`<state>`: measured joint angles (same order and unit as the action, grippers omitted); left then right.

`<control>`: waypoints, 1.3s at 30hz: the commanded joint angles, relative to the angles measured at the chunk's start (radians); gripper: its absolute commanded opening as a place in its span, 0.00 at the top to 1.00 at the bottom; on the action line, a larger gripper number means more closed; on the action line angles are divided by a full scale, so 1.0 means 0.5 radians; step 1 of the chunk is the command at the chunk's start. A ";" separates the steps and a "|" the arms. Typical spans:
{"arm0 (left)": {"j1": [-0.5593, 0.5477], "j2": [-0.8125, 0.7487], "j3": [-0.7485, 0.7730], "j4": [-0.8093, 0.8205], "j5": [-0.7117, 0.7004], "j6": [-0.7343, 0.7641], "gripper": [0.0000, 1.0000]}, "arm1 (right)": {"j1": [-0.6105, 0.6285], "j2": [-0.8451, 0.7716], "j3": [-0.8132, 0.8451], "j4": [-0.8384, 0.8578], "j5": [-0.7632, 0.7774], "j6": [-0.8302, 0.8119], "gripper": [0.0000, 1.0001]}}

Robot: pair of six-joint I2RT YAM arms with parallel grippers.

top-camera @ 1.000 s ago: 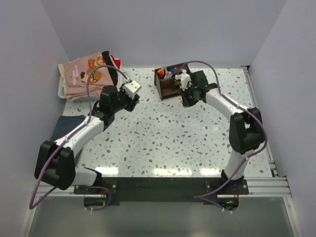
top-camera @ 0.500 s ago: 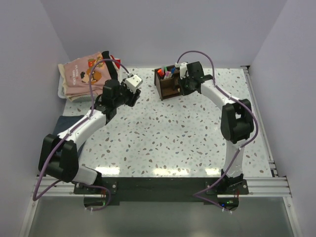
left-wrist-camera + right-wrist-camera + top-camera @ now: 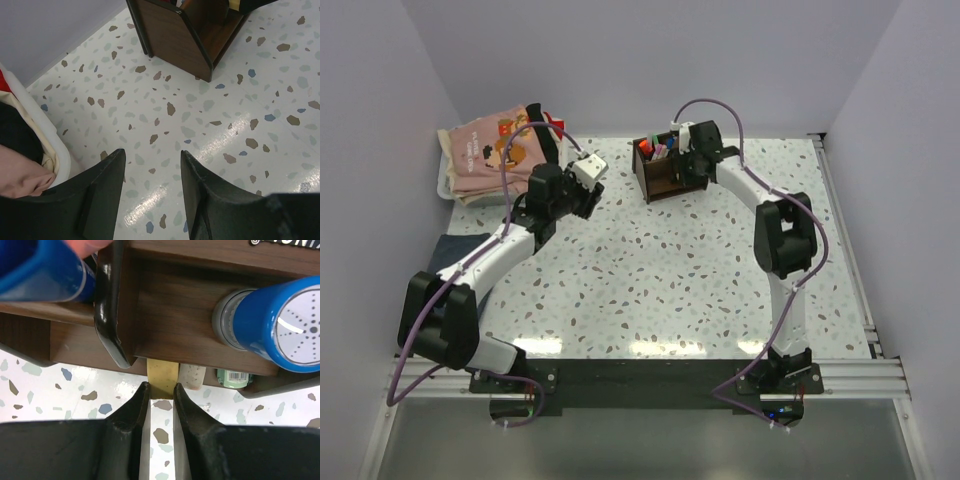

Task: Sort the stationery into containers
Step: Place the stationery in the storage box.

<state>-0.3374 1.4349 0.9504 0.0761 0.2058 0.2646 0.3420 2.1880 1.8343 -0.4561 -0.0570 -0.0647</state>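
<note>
The dark brown wooden organizer [image 3: 660,175] stands at the back of the table with several pens upright in it. My right gripper [image 3: 688,152] hangs over its right end. In the right wrist view this gripper [image 3: 161,386] is shut on the end of a flat yellow block at the edge of the organizer's wall [image 3: 175,305]. Beside the yellow block are a pale speckled piece [image 3: 192,376] and a mint green marker [image 3: 233,375]. A blue-capped pen [image 3: 285,322] stands in a compartment. My left gripper [image 3: 152,152] is open above bare table, left of the organizer [image 3: 175,35].
A white tray [image 3: 445,185] of folded clothes sits at the back left, its rim [image 3: 40,125] close to my left fingers. A dark cloth [image 3: 445,255] lies by the left edge. Walls close the table on three sides.
My right gripper has moved back and left from beside the organizer to over its right end. The left arm has shifted slightly toward the back.
</note>
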 commanded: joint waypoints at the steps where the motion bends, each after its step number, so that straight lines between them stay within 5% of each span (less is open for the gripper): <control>1: 0.021 -0.078 -0.023 0.044 -0.025 0.020 0.47 | 0.022 0.002 0.102 0.038 0.068 0.065 0.94; 18: 0.031 -0.081 -0.020 0.023 -0.016 0.002 0.47 | 0.055 0.103 0.126 0.105 0.151 0.114 0.89; 23: 0.031 -0.081 -0.020 0.026 -0.007 0.005 0.47 | 0.058 0.070 0.090 0.124 0.218 0.114 0.60; 36: 0.031 -0.155 -0.054 0.050 0.058 -0.008 0.47 | 0.108 -0.271 -0.085 0.007 0.188 0.246 0.56; 39: 0.031 -0.179 -0.072 0.069 0.082 -0.004 0.47 | 0.114 -0.524 -0.269 -0.048 0.212 0.276 0.44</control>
<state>-0.3332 1.3895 0.9310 0.0769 0.2150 0.2646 0.3878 2.1448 1.7638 -0.4500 0.0353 0.0345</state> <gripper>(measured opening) 0.528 0.494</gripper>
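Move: The right hand already pinches the yellow block at the mouth of the storage box's lower compartment; its place in there is about 2 cm ahead, 1 cm left and 1 cm below. The white eraser lies about 2 cm right and 2 ahead, the green roll 4 cm right and 2 ahead, both at that low level. On the shelf above, the blue bottle stands 5 cm ahead, 3 right, 4 up. From the left hand the block's place is some 24 cm right, 10 ahead and 10 below. Down and slightly forward and left, by only about 2 cm in all after a short pause, the right hand eases the held yellow block into the lower compartment beside the white eraser, the wrist turning some 5 degrees clockwise. Its fingers then open and let go of the block, and the hand draws back nearly 3 cm towards its base, rising 1 cm as it begins to leave. ##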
